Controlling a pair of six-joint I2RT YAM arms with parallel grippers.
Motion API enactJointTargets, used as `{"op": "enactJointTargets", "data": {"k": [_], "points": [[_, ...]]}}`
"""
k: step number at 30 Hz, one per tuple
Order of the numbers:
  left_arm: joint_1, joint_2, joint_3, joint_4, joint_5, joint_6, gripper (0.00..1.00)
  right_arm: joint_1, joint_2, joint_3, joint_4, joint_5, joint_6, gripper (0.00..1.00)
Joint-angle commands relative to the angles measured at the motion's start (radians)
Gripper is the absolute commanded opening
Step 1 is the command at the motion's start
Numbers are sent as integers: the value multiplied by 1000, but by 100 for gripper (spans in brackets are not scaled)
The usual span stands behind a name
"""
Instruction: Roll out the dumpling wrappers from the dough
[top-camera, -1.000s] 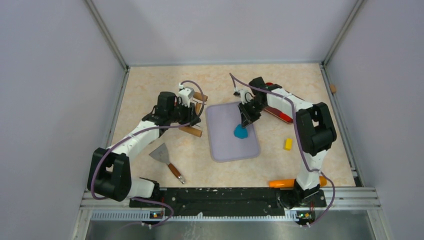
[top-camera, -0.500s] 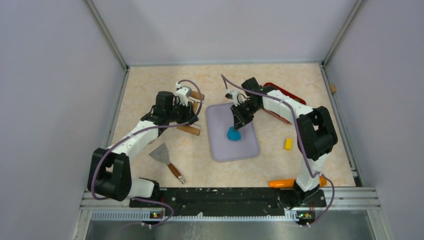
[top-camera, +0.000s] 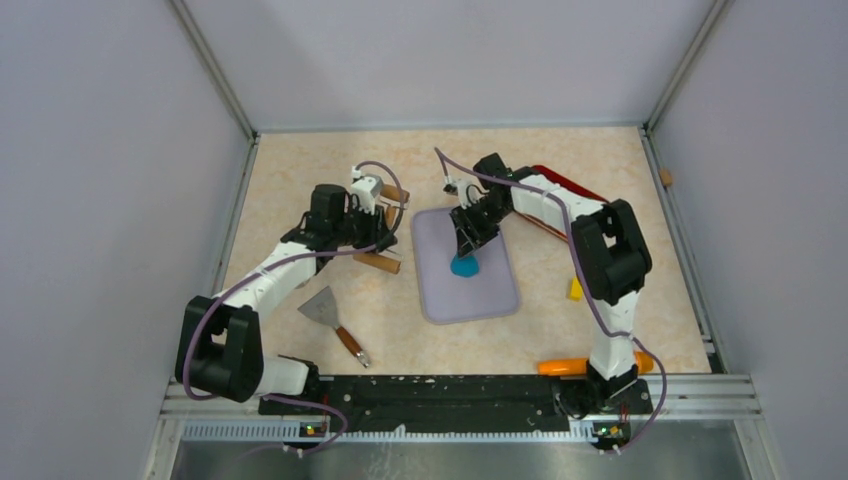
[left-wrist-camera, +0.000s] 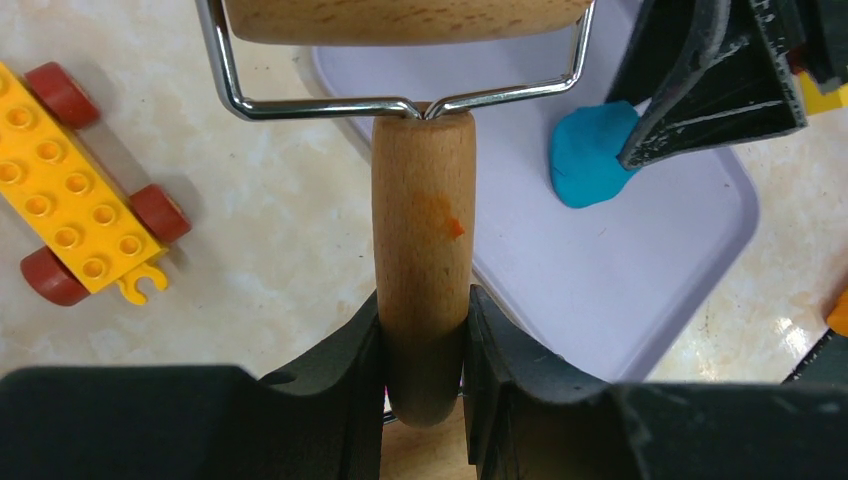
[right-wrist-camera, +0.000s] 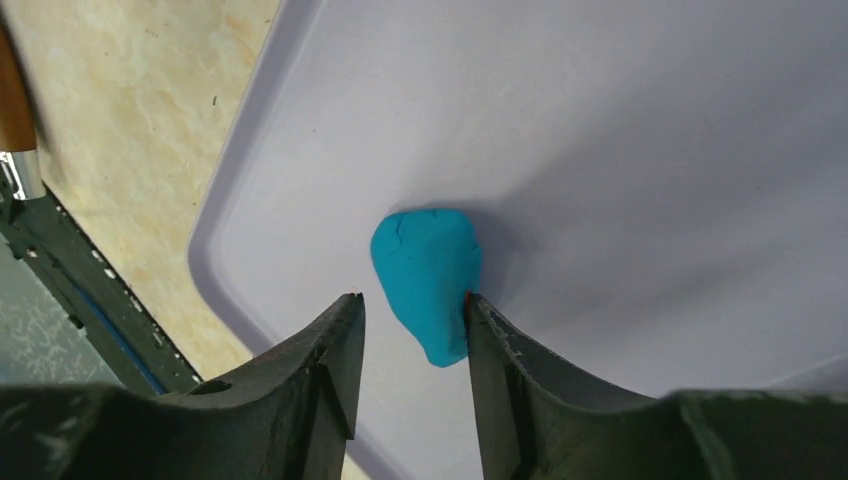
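The dough (top-camera: 463, 266) is a small teal-blue lump on the lavender mat (top-camera: 490, 295), near its middle. It also shows in the right wrist view (right-wrist-camera: 428, 272) and in the left wrist view (left-wrist-camera: 588, 152). My right gripper (top-camera: 467, 243) is open over the lump's far side. In its wrist view (right-wrist-camera: 412, 310) the right finger touches the lump's edge and the left finger stands apart. My left gripper (top-camera: 390, 238) is shut on the handle of the tan wooden roller (left-wrist-camera: 424, 230), left of the mat. No dumpling wrappers are in view.
A tan wooden end of the roller is beside the left gripper. A scraper (top-camera: 328, 310) lies near left. A yellow block (top-camera: 576, 288), an orange tool (top-camera: 565, 366) and a red tray (top-camera: 565, 190) are on the right. A yellow toy car (left-wrist-camera: 75, 200) lies left of the roller.
My right gripper has moved left across the mat, and the dough lump has shifted left with it. The left arm with the roller has barely moved.
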Motion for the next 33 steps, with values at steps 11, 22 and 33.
{"op": "enactJointTargets", "data": {"k": [11,22,33], "points": [[-65,7,71,84,153,87,0,-30,-65,146,7,103,-43,56],[-303,77,100,262,220,345,0,-199,-448,-156,257,-127,360,56],[-363,287,256,258,300,422,0,-214,-479,-227,254,-289,435,64]]}}
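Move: The blue dough is at the right hand's fingertips, its middle about 1 cm back and 2 cm below, one finger still against its pinched end. The lavender tray is under it; the red tray lies some 18 cm right and 11 cm farther out. From the left hand, already holding the roller, the dough lies about 16 cm right, 5 cm back and 8 cm below. The toy car is 6 cm left and 6 cm ahead of the left hand. The right fingers come free of the dough, opening wider as they slip about 4 cm forward, then the hand climbs away some 15 cm, swinging right, tilting and ending with a short back-and-down drift. Meanwhile the left hand keeps its grip on the roller's shaft and carries it right, about 16 cm and a little back, over the tray towards the dough, turning some 40 degrees clockwise, rising slightly and then sinking. ##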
